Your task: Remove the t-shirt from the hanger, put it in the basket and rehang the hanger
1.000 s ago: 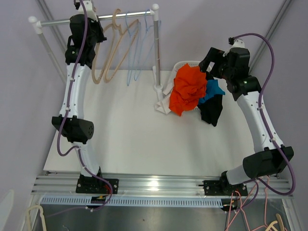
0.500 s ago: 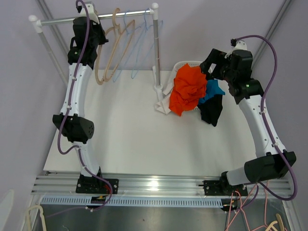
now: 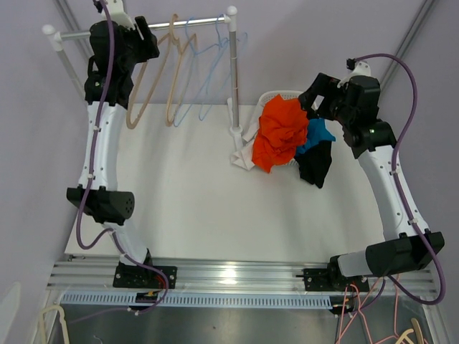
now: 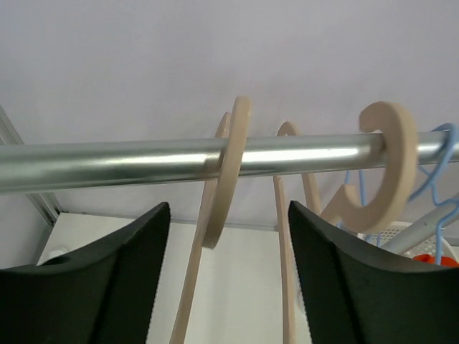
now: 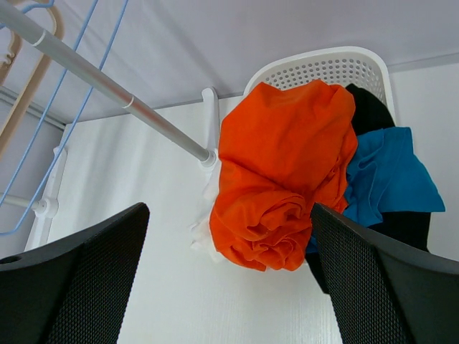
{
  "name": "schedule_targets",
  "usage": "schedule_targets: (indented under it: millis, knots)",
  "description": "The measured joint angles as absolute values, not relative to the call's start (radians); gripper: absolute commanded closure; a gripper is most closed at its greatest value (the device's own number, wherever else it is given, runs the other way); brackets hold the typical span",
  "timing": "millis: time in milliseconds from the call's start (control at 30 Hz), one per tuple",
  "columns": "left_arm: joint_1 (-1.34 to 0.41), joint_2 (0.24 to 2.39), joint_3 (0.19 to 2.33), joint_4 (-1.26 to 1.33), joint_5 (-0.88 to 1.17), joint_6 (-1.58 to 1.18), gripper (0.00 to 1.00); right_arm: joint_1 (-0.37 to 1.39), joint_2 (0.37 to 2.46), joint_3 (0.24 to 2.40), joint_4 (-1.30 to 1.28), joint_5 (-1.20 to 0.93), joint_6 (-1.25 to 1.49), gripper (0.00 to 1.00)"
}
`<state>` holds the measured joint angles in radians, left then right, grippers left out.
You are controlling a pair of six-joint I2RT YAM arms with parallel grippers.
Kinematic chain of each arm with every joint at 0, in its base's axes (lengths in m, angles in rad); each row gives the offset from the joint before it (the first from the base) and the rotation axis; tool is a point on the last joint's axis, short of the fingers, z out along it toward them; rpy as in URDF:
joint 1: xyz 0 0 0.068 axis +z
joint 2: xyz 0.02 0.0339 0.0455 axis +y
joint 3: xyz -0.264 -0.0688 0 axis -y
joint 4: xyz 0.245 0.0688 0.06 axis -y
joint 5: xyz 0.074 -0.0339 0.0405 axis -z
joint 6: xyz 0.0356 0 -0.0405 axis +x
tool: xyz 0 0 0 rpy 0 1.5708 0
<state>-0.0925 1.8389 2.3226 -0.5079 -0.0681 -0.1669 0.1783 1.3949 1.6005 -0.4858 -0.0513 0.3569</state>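
Observation:
An orange t-shirt [image 3: 281,132] lies bunched on top of the white basket [image 3: 276,95]; it also shows in the right wrist view [image 5: 287,172]. Two bare wooden hangers [image 3: 140,93] [image 3: 177,79] and blue wire hangers [image 3: 204,75] hang on the metal rail [image 3: 186,22]. My left gripper [image 3: 149,44] is open just below the rail [image 4: 143,163], its jaws on either side of a wooden hanger hook [image 4: 231,172] without touching it. My right gripper [image 3: 313,95] is open and empty above the orange t-shirt, apart from it.
A blue garment [image 5: 391,175] and a black garment [image 3: 315,165] hang over the basket's [image 5: 323,68] right side. White cloth [image 3: 242,154] lies at the foot of the rack's right post [image 3: 233,72]. A second wooden hook [image 4: 393,165] hangs right of the left gripper.
My left arm has moved left along the rail and higher. The wooden hangers have shifted left and swung. My right gripper has risen slightly over the basket.

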Motion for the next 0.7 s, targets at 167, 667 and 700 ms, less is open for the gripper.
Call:
schedule_targets:
  millis: [167,667,700]
  knots:
    - [-0.093,1.770,2.315,-0.538,-0.068,-0.195,0.00,0.178,1.372,1.595,-0.488,-0.058,0.364,0.01]
    - [-0.093,1.304,1.943,-0.766,-0.080,-0.365,0.00,0.136,1.249,1.449,-0.465,-0.224,0.411,0.00]
    - [-0.093,1.239,1.863,-0.742,-0.063,-0.371,0.00,0.136,1.232,1.429,-0.459,-0.233,0.414,0.00]
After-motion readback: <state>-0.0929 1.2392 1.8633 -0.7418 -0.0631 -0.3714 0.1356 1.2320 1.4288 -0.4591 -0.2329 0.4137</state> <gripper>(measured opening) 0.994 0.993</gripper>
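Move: The bare wooden hanger I have already let go of hangs from the rail between my left fingers, about 5 cm ahead and 4 cm lower. The rail itself runs some 5 cm ahead at roughly hand height, with the second wooden hanger 10 cm farther right along it, then the nearer blue hanger some 16 cm to my right. From my right hand, the orange t-shirt lies about 16 cm ahead, 2 cm left and 28 cm below, the blue t-shirt about 11 cm right of it. I draw my empty left hand straight back from the hanger and rail, about 19 cm and gathering speed, lifting nearly 3 cm at first and then sinking back to starting height. Its fingers spread from two-thirds to wide open while the wrist rolls left side down by some 10 degrees. My open right hand also eases back about 5 cm from the orange t-shirt, turning slightly counter-clockwise. ##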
